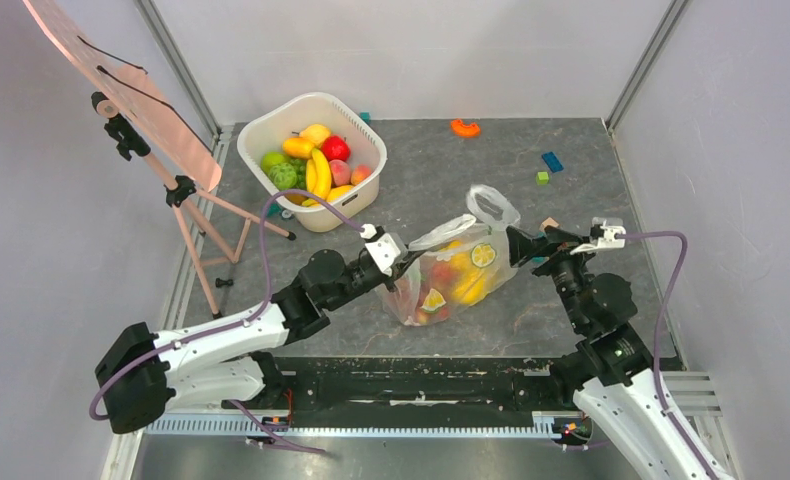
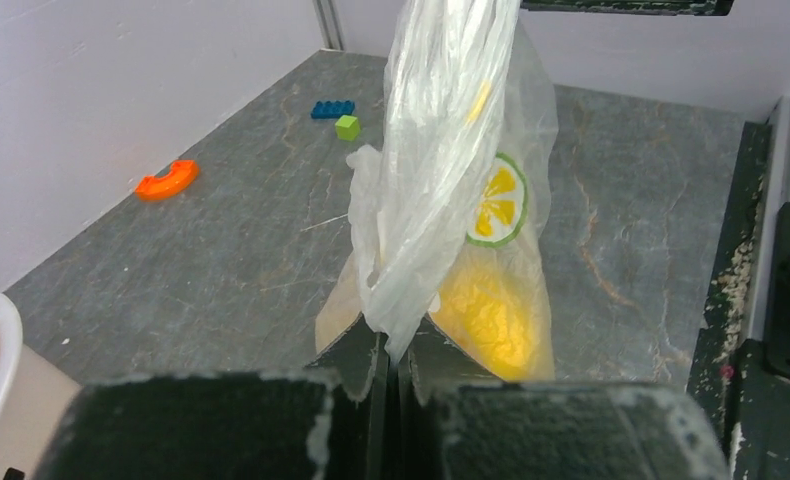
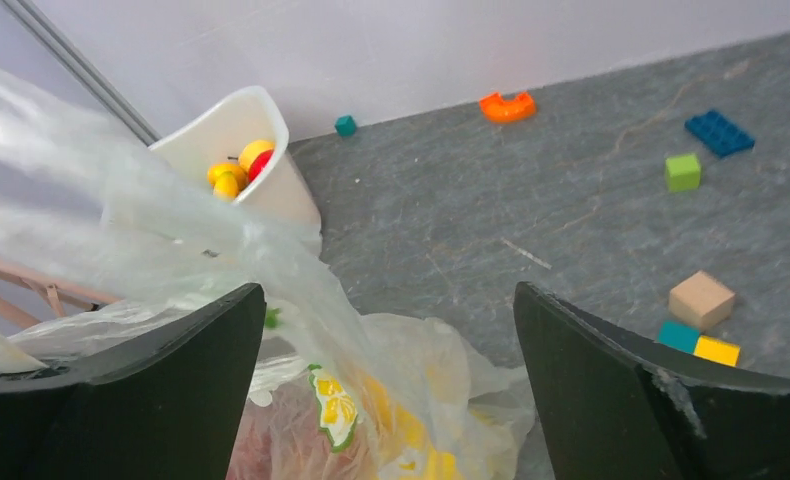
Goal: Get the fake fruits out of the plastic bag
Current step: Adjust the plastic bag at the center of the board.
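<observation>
The clear plastic bag (image 1: 456, 268) lies on the grey table between the two arms. Red, yellow and orange fake fruits (image 1: 441, 290) show through its film. My left gripper (image 1: 403, 262) is at the bag's left end. In the left wrist view it (image 2: 396, 345) is shut on a twisted strip of the bag (image 2: 441, 150), with a yellow fruit (image 2: 491, 315) behind the film. My right gripper (image 1: 516, 245) stands at the bag's right end. Its fingers spread wide (image 3: 387, 292) over the loose film (image 3: 171, 230), pinching nothing.
A white tub (image 1: 311, 160) holding bananas and other fruit stands at the back left. A pink easel (image 1: 141, 110) leans at the far left. An orange arch (image 1: 465, 127), a blue brick (image 1: 552, 161), a green cube (image 1: 542, 178) and a wooden block (image 3: 701, 298) lie toward the back right.
</observation>
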### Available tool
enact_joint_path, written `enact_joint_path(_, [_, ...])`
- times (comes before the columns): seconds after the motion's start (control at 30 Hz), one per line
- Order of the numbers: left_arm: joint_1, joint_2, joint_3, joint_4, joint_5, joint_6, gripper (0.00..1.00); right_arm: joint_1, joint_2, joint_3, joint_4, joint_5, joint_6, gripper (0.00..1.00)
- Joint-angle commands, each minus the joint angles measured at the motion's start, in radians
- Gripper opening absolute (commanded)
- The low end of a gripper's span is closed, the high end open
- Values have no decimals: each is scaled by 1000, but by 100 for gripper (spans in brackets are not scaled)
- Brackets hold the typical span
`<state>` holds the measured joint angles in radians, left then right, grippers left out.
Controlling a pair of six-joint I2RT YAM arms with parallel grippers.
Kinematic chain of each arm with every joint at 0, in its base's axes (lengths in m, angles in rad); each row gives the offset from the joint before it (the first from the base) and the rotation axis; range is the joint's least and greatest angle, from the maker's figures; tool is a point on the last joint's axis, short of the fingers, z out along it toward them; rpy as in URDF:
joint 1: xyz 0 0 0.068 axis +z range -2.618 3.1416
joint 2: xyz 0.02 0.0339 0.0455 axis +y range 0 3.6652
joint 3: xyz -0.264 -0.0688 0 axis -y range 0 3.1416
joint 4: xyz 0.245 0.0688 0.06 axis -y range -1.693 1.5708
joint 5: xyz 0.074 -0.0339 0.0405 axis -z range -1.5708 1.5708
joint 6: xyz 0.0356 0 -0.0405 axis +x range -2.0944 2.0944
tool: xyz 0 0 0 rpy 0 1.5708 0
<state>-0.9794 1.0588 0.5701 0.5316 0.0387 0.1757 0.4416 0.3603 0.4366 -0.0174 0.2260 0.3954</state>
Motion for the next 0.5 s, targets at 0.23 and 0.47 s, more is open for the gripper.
enact_joint_path(0.23, [0, -31, 45, -8, -87, -166, 2, 3, -120, -12, 104, 61, -118, 98])
enact_joint_path(0.47, [-1, -52, 34, -10, -97, -206, 2, 4, 123, 344, -204, -118, -225, 60])
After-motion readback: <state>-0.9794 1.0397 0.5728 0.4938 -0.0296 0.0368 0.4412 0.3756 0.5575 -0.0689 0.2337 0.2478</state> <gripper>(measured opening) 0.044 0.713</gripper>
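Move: The right gripper is open and empty. The plastic bag's middle lies about 11 cm to its left, 5 cm back and 14 cm below. The bag's loose handle loop is at hand height, some 7 cm left and 3 cm ahead; the beige block is on the board roughly 8 cm right, 6 cm ahead and 20 cm below. The left gripper already pinches the rim, with the bag's middle about 8 cm to its right, 1 cm back and 12 cm below. Lift the right gripper about 4 cm, up and away from the bag, with a slight drift to the right. Draw it back some 2 cm with the fingertips tipping up, then ease forward again and start narrowing the empty fingers. Keep the left gripper pinched on the bag rim almost in place, tipping it down by roughly 5 to 10 degrees. ##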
